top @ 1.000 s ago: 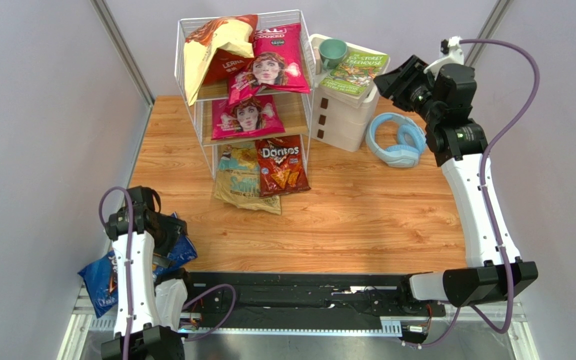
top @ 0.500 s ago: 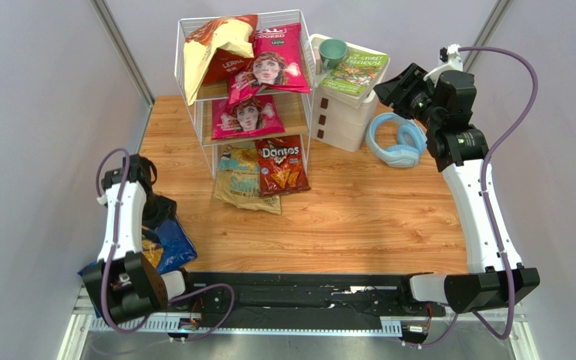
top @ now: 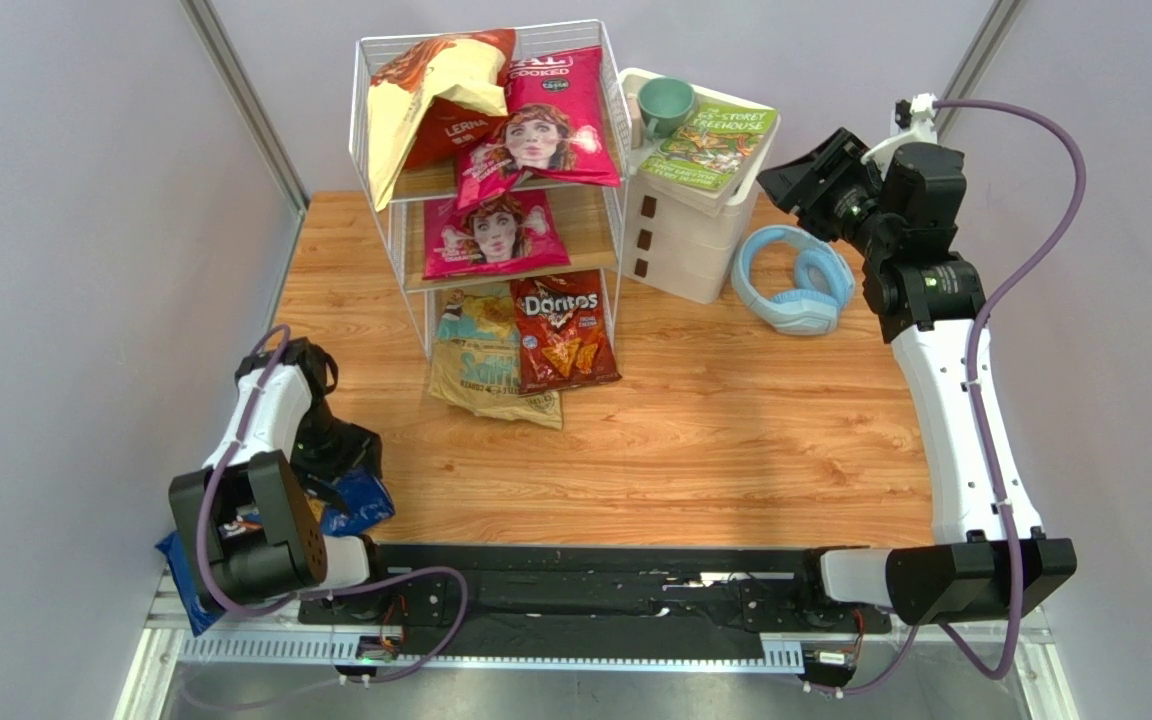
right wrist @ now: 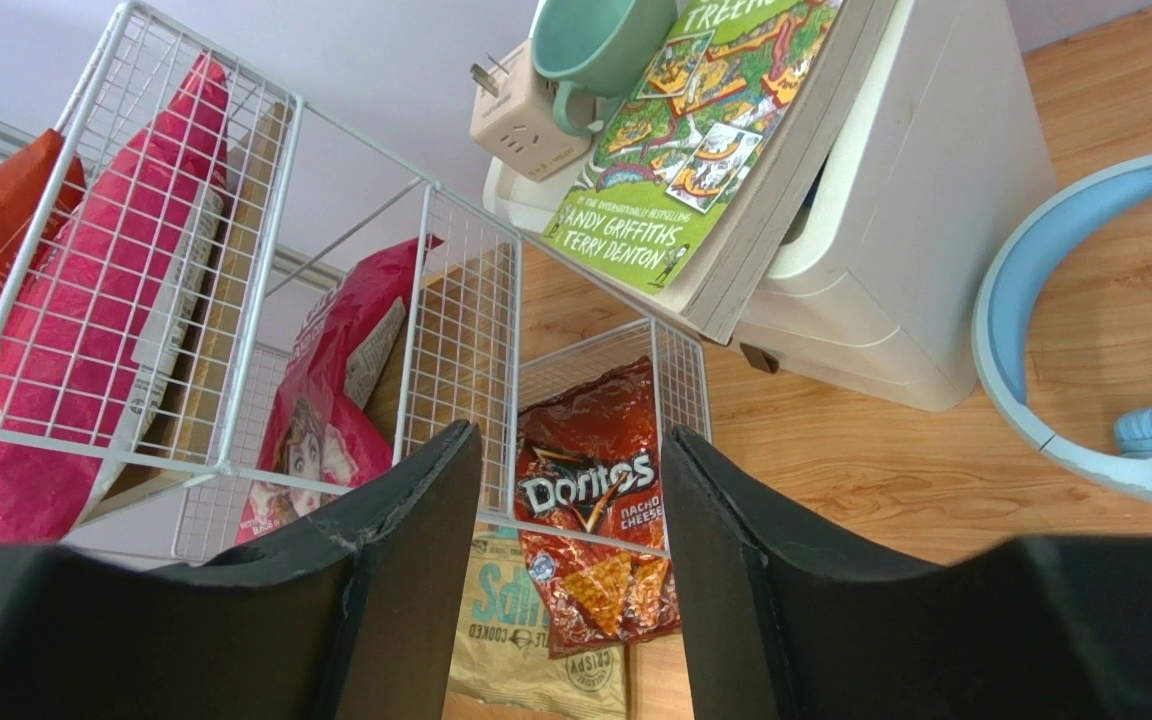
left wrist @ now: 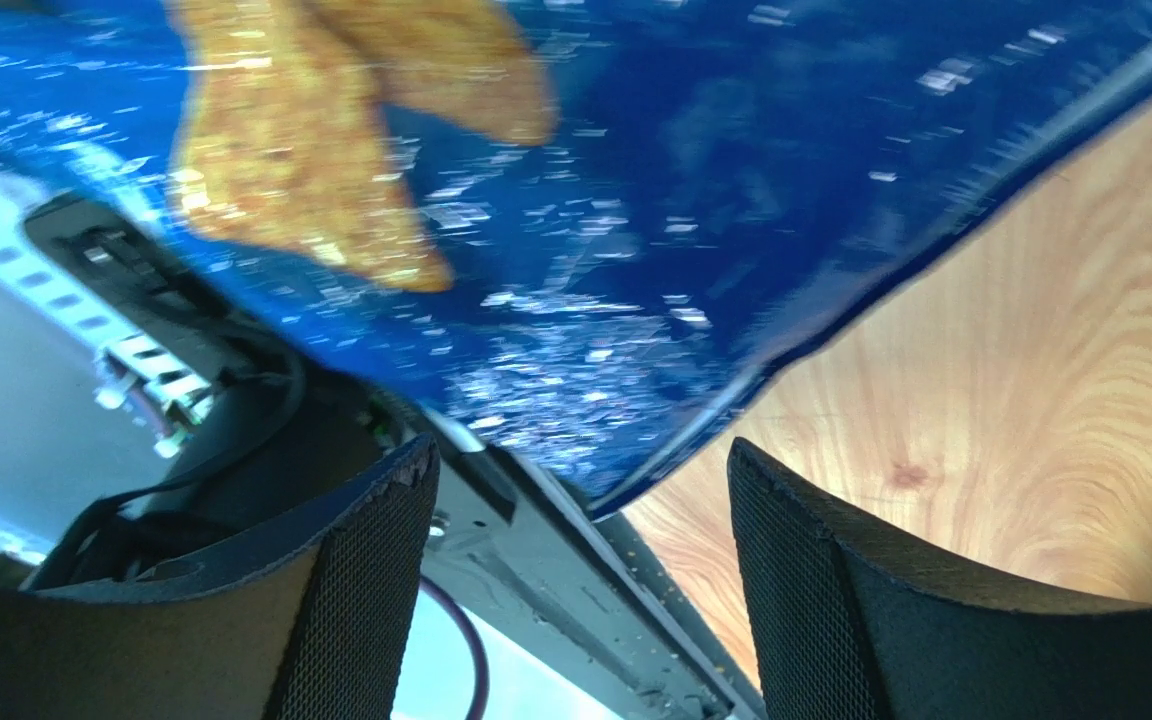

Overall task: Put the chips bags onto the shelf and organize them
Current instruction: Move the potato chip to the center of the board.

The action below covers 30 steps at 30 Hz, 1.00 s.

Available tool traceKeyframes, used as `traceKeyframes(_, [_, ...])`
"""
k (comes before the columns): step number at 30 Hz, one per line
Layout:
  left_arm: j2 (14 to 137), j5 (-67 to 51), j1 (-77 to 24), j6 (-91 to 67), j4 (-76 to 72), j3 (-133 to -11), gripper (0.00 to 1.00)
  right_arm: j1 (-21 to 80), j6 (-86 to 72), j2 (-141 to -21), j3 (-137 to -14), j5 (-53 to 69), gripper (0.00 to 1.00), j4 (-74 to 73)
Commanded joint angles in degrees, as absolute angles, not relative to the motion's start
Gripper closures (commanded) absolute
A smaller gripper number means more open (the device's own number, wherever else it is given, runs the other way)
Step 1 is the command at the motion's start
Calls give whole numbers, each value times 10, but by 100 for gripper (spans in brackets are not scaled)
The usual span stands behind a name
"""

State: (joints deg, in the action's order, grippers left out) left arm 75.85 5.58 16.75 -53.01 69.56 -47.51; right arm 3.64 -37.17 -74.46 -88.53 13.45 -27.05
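Observation:
The blue Doritos bag lies at the table's near-left corner, partly over the edge and half hidden under my left arm. My left gripper hovers right at its edge, open; one corner of the bag reaches toward the gap and neither pad touches it. The white wire shelf holds an orange-and-cream bag and a magenta bag on top and a second magenta bag in the middle. The red Doritos bag and the tan-and-teal bag stick out at the bottom. My right gripper hangs open and empty at the back right.
A white drawer unit stands right of the shelf with a green book and a teal mug on it. Blue headphones lie beside it. A black rail runs along the near edge.
My left arm has folded back and its gripper has swung down over the blue bag, which has stayed where it was; the jaws have narrowed slightly. The right arm has drifted a little to the right.

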Motion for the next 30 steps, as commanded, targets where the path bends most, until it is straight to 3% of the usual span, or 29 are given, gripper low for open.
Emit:
traceKeyframes(1, [768,20,129,-522,657,-479,25,31,-388,-731,-871,156,47,-250])
traceKeyframes(13, [787,-32,46,-574,589,-392,24,28,-394,-736,-867,169,48,-243])
traceKeyframes(22, [817,-1,46,-559,598,-425,24,28,-403,-740,-862,171,48,-241])
traceKeyframes(30, [757,32,47,-551,680,-515,25,21,-414,-736,-846,169,48,-236])
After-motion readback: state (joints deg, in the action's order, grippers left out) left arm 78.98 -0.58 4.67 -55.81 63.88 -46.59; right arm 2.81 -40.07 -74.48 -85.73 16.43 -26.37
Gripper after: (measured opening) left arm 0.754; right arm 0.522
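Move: The blue chips bag's middle lies about 12 cm left of the left hand, 6 cm back and 5 cm below; its near right corner is almost under the fingers. The gold chips bag is some 19 cm ahead and 20 cm right of this hand, the red Doritos bag about 23 cm ahead and 31 cm right. From the raised right hand, the blue bag is roughly 74 cm left, 32 cm back and 39 cm below. The open left hand swings about 5 cm right while sinking, away from the blue bag, then rises forward. ##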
